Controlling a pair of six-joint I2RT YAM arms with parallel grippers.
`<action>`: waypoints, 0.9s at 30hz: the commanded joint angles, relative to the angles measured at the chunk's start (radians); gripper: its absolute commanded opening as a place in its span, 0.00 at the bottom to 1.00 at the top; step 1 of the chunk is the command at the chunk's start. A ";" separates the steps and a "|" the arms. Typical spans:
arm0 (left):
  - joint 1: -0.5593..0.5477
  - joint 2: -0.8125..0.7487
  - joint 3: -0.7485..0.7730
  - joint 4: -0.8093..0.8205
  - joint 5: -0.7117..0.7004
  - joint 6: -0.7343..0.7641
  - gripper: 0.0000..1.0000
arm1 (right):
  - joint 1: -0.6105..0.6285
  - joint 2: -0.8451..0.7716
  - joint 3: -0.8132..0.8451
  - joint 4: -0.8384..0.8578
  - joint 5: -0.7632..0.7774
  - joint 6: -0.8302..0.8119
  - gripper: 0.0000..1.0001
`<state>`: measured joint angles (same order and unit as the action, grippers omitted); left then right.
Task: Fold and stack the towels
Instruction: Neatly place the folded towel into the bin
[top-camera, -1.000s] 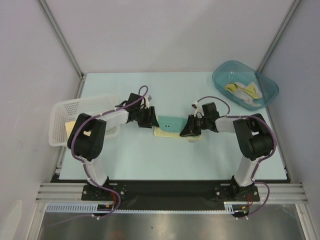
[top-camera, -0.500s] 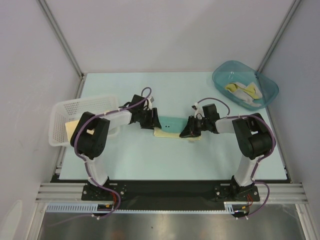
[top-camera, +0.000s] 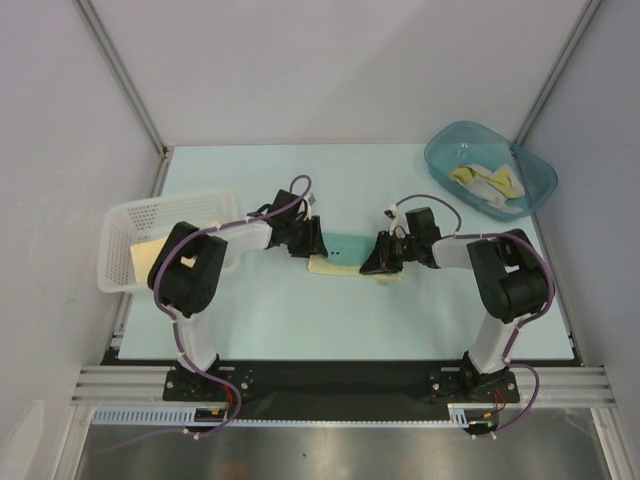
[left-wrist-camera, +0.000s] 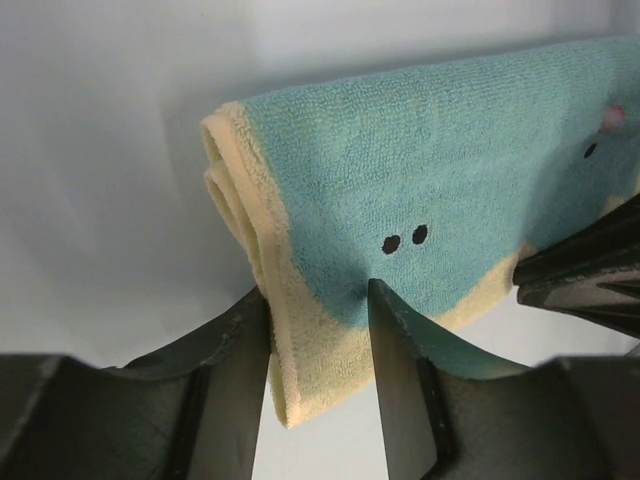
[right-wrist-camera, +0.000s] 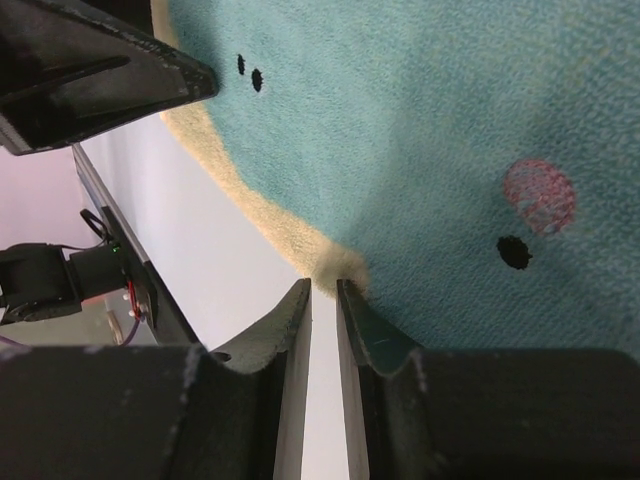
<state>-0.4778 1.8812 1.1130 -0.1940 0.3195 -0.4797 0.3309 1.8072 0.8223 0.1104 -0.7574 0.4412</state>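
Observation:
A teal towel with a pale yellow border lies folded at the table's middle, seen close up in the left wrist view and the right wrist view. My left gripper is at its left end. Its jaws are open and straddle the towel's folded yellow corner, which hangs loose between them. My right gripper is at the right end. It is shut on a small tuft of the yellow border at its very tips.
A white mesh basket stands at the left edge with a yellow towel inside. A teal plastic tub at the back right holds more crumpled towels. Grey walls close in both sides.
My left gripper has slid right onto the towel's left end, and its jaws have narrowed a little. The right arm and the towel have stayed put.

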 joint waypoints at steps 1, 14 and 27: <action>-0.022 0.056 0.011 -0.087 -0.091 -0.023 0.48 | 0.005 -0.063 -0.009 0.011 0.026 -0.004 0.22; -0.059 0.067 0.105 -0.243 -0.187 -0.016 0.00 | 0.003 -0.190 0.005 -0.034 0.041 0.010 0.36; -0.061 -0.063 0.274 -0.605 -0.525 0.082 0.01 | -0.064 -0.410 0.047 -0.159 0.082 0.025 1.00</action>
<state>-0.5411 1.8889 1.3235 -0.6781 -0.0814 -0.4400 0.2768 1.4273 0.8349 -0.0082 -0.6857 0.4629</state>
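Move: The folded green towel lies under both hands. Its left end is already between the left hand's open fingers, with its middle about 9 cm to that hand's right, level with it and 1 cm lower. The white bin's middle is some 33 cm to the left hand's left and 3 cm ahead, with the yellow towel in it about 32 cm left and 1 cm ahead. From the right hand, at the near edge, the green towel's middle is about 4 cm ahead and 2 cm left. Barely sinking at first, the left hand shuts its fingers on the towel's left end, then draws it about 6 cm left towards the white bin, rising slightly while the wrist rolls some 25 degrees until the fingers point nearly straight down. Meanwhile the right hand comes off the towel's near edge, climbing steeply, tilting up a little and spreading its fingers wide. ##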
